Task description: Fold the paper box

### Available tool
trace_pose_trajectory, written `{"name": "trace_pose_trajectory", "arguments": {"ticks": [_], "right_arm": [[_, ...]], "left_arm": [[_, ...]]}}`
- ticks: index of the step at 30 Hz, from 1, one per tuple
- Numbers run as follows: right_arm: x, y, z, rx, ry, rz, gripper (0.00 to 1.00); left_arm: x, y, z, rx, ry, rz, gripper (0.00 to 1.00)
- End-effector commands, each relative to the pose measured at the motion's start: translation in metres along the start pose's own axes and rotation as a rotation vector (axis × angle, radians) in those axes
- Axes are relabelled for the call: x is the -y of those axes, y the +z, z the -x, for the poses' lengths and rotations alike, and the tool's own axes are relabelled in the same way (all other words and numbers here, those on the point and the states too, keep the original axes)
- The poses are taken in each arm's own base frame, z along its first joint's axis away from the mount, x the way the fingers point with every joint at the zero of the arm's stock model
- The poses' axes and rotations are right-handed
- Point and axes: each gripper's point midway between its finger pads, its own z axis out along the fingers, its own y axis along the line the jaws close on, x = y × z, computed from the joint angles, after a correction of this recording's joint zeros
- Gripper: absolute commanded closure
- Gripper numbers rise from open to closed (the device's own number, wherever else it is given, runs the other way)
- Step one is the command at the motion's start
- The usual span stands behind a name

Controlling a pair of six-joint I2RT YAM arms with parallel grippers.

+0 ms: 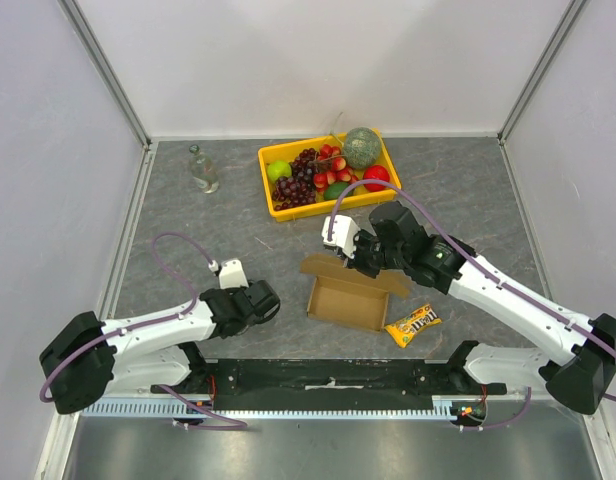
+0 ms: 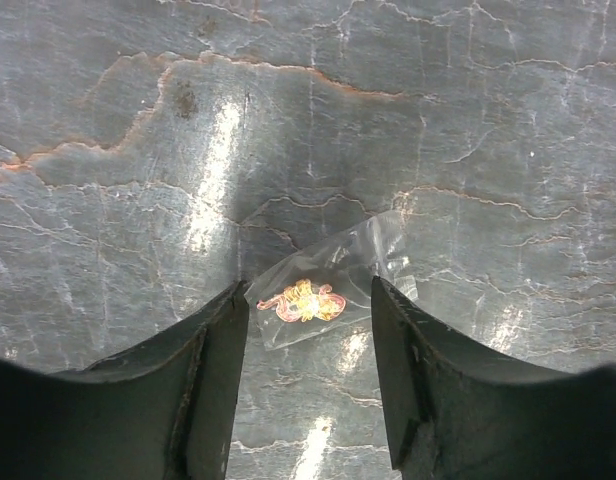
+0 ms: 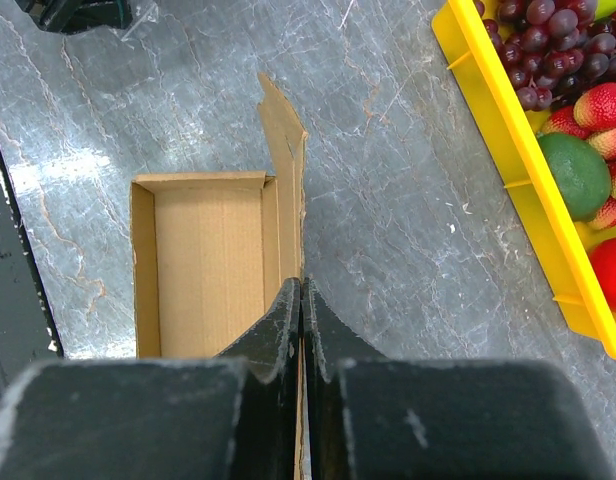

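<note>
The paper box (image 1: 348, 295) is an open brown carton on the table in front of the arms, its flaps (image 3: 283, 130) standing up at the far end. My right gripper (image 3: 302, 285) is shut on the box's back side, one finger inside the box (image 3: 203, 265) and one outside; from above the right gripper (image 1: 350, 262) sits at the box's back edge. To the box's left, my left gripper (image 1: 266, 300) hangs low over the table. Its jaws stand open around a small clear plastic packet (image 2: 303, 302) with an orange-yellow item inside, and the left gripper (image 2: 308, 288) is not clamped on it.
A yellow tray (image 1: 271, 205) of grapes, strawberries and other fruit stands behind the box and shows as a yellow tray (image 3: 508, 160) to the right of my right gripper. A small glass bottle (image 1: 202, 168) stands at the back left. A yellow candy packet (image 1: 413, 324) lies right of the box.
</note>
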Motion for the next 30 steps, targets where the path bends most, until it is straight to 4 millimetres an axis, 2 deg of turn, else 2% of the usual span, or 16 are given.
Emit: {"name": "trace_pose_trajectory", "arguments": {"ticks": [1, 14, 20, 30], "right_arm": [[0.002, -0.005, 0.014, 0.06, -0.005, -0.013, 0.94], [0.001, -0.003, 0.013, 0.057, 0.002, -0.008, 0.95], [0.0, -0.001, 0.012, 0.054, 0.002, -0.005, 0.95], [0.001, 0.001, 0.008, 0.044, 0.006, -0.008, 0.96]], "left_arm": [[0.009, 0.004, -0.005, -0.014, -0.037, -0.027, 0.44], [0.012, 0.004, -0.006, -0.018, -0.031, -0.048, 0.67], [0.016, -0.001, 0.002, 0.004, -0.034, -0.077, 0.69], [0.031, -0.029, 0.028, 0.051, -0.037, -0.19, 0.71]]}}
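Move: The small clear bag with the orange bits lies on the table right between the left hand's half-open fingertips, about 1 cm below their middle. From this hand the open paper box stands roughly 18 cm to the right and 1 cm ahead, level in height; its raised flap is some 19 cm right, 5 cm ahead and 8 cm up. From the right hand, shut on that flap, the bag is about 16 cm left, 5 cm back and 19 cm down. Staying low over the table, the left hand closes its fingers from a bit over half open to about a third while easing 1 cm to the right, so that the tips pinch the small clear bag around its orange bits. With the opening then hardly changing, it lifts about 2 cm and drifts a further centimetre right towards the paper box, its left side dipping slightly. ##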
